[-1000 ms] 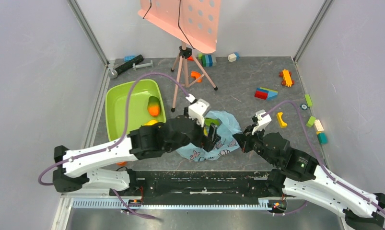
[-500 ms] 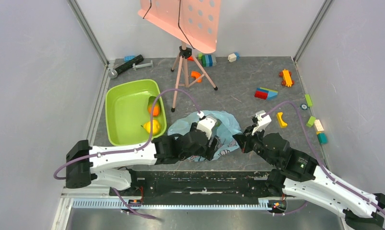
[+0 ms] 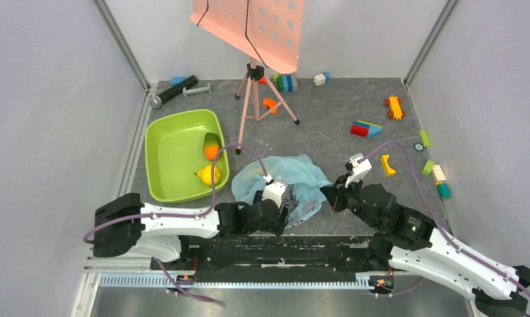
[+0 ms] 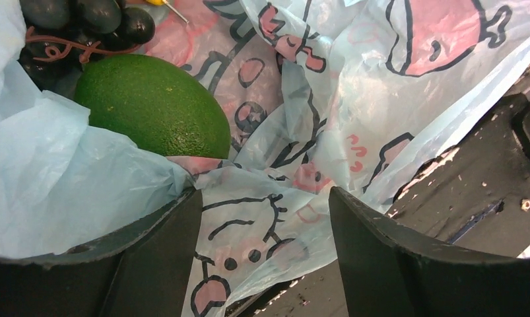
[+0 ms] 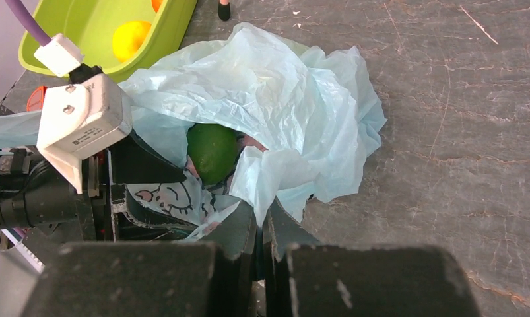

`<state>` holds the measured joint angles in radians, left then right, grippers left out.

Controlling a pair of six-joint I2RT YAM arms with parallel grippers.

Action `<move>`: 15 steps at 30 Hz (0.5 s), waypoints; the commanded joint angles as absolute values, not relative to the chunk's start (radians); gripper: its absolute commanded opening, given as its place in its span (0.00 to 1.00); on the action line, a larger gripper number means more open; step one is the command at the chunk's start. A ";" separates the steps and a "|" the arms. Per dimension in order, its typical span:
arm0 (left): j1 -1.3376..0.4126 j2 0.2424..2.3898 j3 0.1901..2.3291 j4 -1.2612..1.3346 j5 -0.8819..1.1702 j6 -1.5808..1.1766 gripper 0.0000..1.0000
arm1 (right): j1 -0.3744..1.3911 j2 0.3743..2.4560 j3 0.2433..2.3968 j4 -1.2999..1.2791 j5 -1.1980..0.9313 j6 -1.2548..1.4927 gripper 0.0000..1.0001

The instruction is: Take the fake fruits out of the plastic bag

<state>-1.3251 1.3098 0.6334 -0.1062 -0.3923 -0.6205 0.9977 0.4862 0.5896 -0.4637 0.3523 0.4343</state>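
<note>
The plastic bag (image 3: 285,177) lies crumpled in the near middle of the table, light blue with cartoon prints (image 4: 328,99). Inside it I see a green round fake fruit (image 4: 153,105) and a dark grape bunch (image 4: 84,23); the green one also shows in the right wrist view (image 5: 212,152). My left gripper (image 3: 280,212) is open at the bag's near edge, with printed film lying between its fingers (image 4: 264,198). My right gripper (image 3: 328,195) is shut on a fold of the bag's right edge (image 5: 265,221). A yellow fruit (image 3: 209,174) and an orange-green one (image 3: 211,146) sit in the lime-green tub (image 3: 173,142).
A tripod (image 3: 257,92) carrying a pink perforated board (image 3: 255,26) stands behind the bag. Toy bricks (image 3: 366,128) and small pieces (image 3: 435,173) are scattered at the right and back. A black tool (image 3: 179,88) lies at the back left. Grey walls close both sides.
My left arm has drawn back toward the near edge and dropped low at the bag's front; its jaws have narrowed somewhat. More of the bag now shows. The right arm has not moved.
</note>
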 commanded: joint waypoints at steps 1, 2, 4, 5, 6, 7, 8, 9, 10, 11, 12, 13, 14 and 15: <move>-1.331 1.274 0.646 -0.033 -0.473 -0.664 0.80 | 0.999 0.477 0.582 -0.430 0.351 0.445 0.00; -1.330 1.261 0.659 -0.036 -0.492 -0.651 0.83 | 0.999 0.475 0.581 -0.431 0.351 0.446 0.00; -1.326 1.242 0.696 -0.043 -0.537 -0.619 0.93 | 0.999 0.471 0.580 -0.432 0.355 0.448 0.00; -1.323 1.237 0.718 -0.045 -0.555 -0.601 0.96 | 0.999 0.470 0.580 -0.431 0.354 0.449 0.00; -1.310 1.236 0.739 -0.046 -0.555 -0.583 0.96 | 0.999 0.470 0.580 -0.432 0.354 0.451 0.00; -1.288 1.239 0.757 -0.048 -0.542 -0.577 0.97 | 0.999 0.470 0.580 -0.431 0.353 0.452 0.00; -1.266 1.245 0.774 -0.051 -0.518 -0.577 0.97 | 0.999 0.470 0.580 -0.431 0.352 0.452 0.00; -1.238 1.249 0.788 -0.051 -0.492 -0.585 0.97 | 0.999 0.470 0.580 -0.433 0.351 0.452 0.00; -1.214 1.257 0.796 -0.051 -0.471 -0.594 0.97 | 0.999 0.470 0.580 -0.433 0.351 0.452 0.00; -1.190 1.266 0.808 -0.052 -0.457 -0.604 0.97 | 0.999 0.468 0.580 -0.435 0.350 0.453 0.00; -1.170 1.279 0.817 -0.056 -0.442 -0.611 0.97 | 0.998 0.467 0.578 -0.436 0.350 0.452 0.00; -1.150 1.295 0.831 -0.066 -0.434 -0.620 0.97 | 0.999 0.466 0.578 -0.438 0.352 0.454 0.00; -1.134 1.311 0.843 -0.078 -0.434 -0.630 0.96 | 0.999 0.465 0.577 -0.439 0.352 0.454 0.00; -1.122 1.331 0.854 -0.090 -0.435 -0.643 0.95 | 0.999 0.463 0.577 -0.440 0.353 0.453 0.00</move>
<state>-1.1751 1.2781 0.7940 -0.0864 -0.4473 -0.6140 0.9977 0.4759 0.5793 -0.4633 0.3485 0.4408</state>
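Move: The dark green avocado in the bag lies about 7 cm ahead of my left hand, 2 cm to its left and barely lower. The black grapes are some 5 cm farther out than the avocado and 2 cm more to the left. The bag rim that my right fingers pinch is roughly 16 cm right of my left hand, 3 cm ahead and 13 cm higher. From my right hand the avocado lies about 18 cm left, 4 cm ahead and 14 cm below. I lift my empty left hand off the near, printed side of the bag, rising about 8 cm, and carry it some 7 cm forward over the open mouth, with most of the forward reach coming late. Meanwhile I spread my fingers from three-quarters to fully open and swing the hand roughly 10 degrees counter-clockwise. My right hand stays put, still pinching its piece of rim. ##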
